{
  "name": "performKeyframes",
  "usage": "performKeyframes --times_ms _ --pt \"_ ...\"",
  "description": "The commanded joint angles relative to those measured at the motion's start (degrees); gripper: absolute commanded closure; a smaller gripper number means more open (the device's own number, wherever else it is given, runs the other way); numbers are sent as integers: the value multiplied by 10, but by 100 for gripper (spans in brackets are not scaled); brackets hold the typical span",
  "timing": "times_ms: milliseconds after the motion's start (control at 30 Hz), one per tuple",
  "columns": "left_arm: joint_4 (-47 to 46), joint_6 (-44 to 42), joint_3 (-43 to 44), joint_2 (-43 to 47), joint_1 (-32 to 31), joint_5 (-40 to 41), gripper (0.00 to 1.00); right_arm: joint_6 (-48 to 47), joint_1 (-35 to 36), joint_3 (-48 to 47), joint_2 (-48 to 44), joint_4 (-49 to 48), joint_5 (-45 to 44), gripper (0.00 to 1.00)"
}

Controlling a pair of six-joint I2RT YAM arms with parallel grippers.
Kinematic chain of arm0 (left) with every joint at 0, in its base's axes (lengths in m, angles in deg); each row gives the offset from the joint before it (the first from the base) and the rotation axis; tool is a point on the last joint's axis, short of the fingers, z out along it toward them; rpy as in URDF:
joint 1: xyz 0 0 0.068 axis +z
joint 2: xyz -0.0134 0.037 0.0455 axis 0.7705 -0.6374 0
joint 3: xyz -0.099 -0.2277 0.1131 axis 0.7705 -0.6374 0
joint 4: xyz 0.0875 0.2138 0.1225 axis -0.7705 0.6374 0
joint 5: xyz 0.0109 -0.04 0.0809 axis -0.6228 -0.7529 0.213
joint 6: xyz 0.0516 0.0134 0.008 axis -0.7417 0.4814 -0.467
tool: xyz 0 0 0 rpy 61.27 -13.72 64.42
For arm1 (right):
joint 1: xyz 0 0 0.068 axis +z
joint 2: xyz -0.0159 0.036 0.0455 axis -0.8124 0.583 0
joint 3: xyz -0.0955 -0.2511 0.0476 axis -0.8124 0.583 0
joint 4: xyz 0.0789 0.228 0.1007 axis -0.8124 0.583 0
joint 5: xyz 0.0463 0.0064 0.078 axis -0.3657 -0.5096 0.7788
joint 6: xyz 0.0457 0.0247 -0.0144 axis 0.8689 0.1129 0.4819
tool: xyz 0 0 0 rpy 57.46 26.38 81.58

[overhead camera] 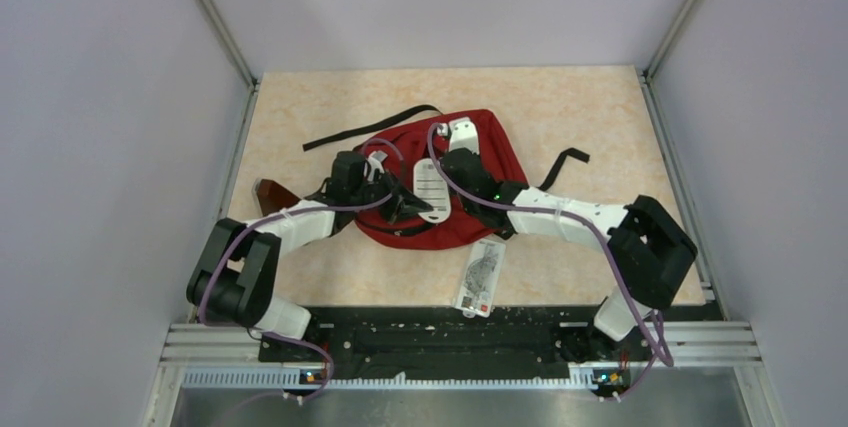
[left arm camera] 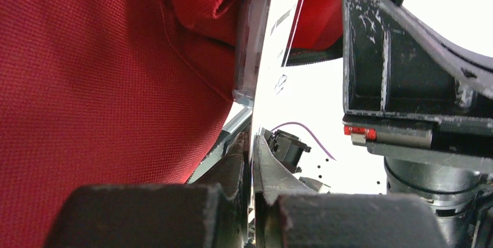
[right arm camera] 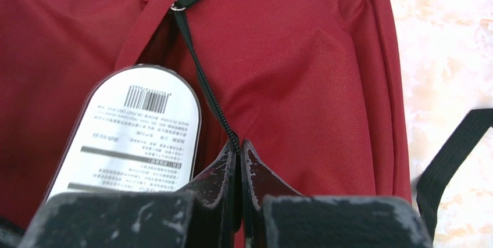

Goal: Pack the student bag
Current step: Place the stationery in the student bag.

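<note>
The red student bag (overhead camera: 470, 147) lies in the middle of the table, and its fabric fills the left wrist view (left arm camera: 104, 85) and the right wrist view (right arm camera: 302, 74). A flat white package with a barcode label (overhead camera: 430, 190) stands in the bag's opening (right arm camera: 134, 132). My left gripper (overhead camera: 408, 205) is shut on this package, which shows edge-on between its jaws (left arm camera: 252, 137). My right gripper (overhead camera: 450, 169) is shut on the bag's black zipper edge (right arm camera: 239, 143), just right of the package.
A second flat packaged item (overhead camera: 482, 277) lies near the table's front edge. A small brown pouch (overhead camera: 272, 194) sits at the left, behind the left arm. Black strap ends trail from the bag at the back left (overhead camera: 370, 125) and the right (overhead camera: 565, 167).
</note>
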Motion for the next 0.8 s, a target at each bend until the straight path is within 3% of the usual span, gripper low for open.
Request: performKeyframes --times_ms 0,267,567,767 --pt "-15 27 14 -34 5 17 100 -41 -2 27 -63 -105 24 100" --pt "-56 15 100 -106 15 54 100 -81 12 71 -83 -160 95 100" --pt "-285 72 126 -194 -1 78 100 -46 13 72 -70 -146 128 100" --pt "-288 17 151 -229 -39 100 100 -33 14 54 -43 -132 112 100"
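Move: The left gripper already holds the white stationery by its near left edge; the bag opening it is bound for lies about 9 cm ahead, 4 cm right and slightly below. The flat packet on the table is some 10 cm back, 11 cm right and 12 cm down. For the right gripper, already pinching the opening's zipped edge, the stationery's middle is about 5 cm back, 4 cm left, nearly level. Slide the left gripper forward about 9 cm, keeping its grip, to feed the stationery into the bag opening under the zipped flap; veer right, some 4 cm in all, mostly late on, rolling the wrist slightly. Meanwhile keep the right fingers shut on the zipped edge and draw it 2 to 3 cm left and a little back towards the stationery, turning about 10 degrees counter-clockwise. ##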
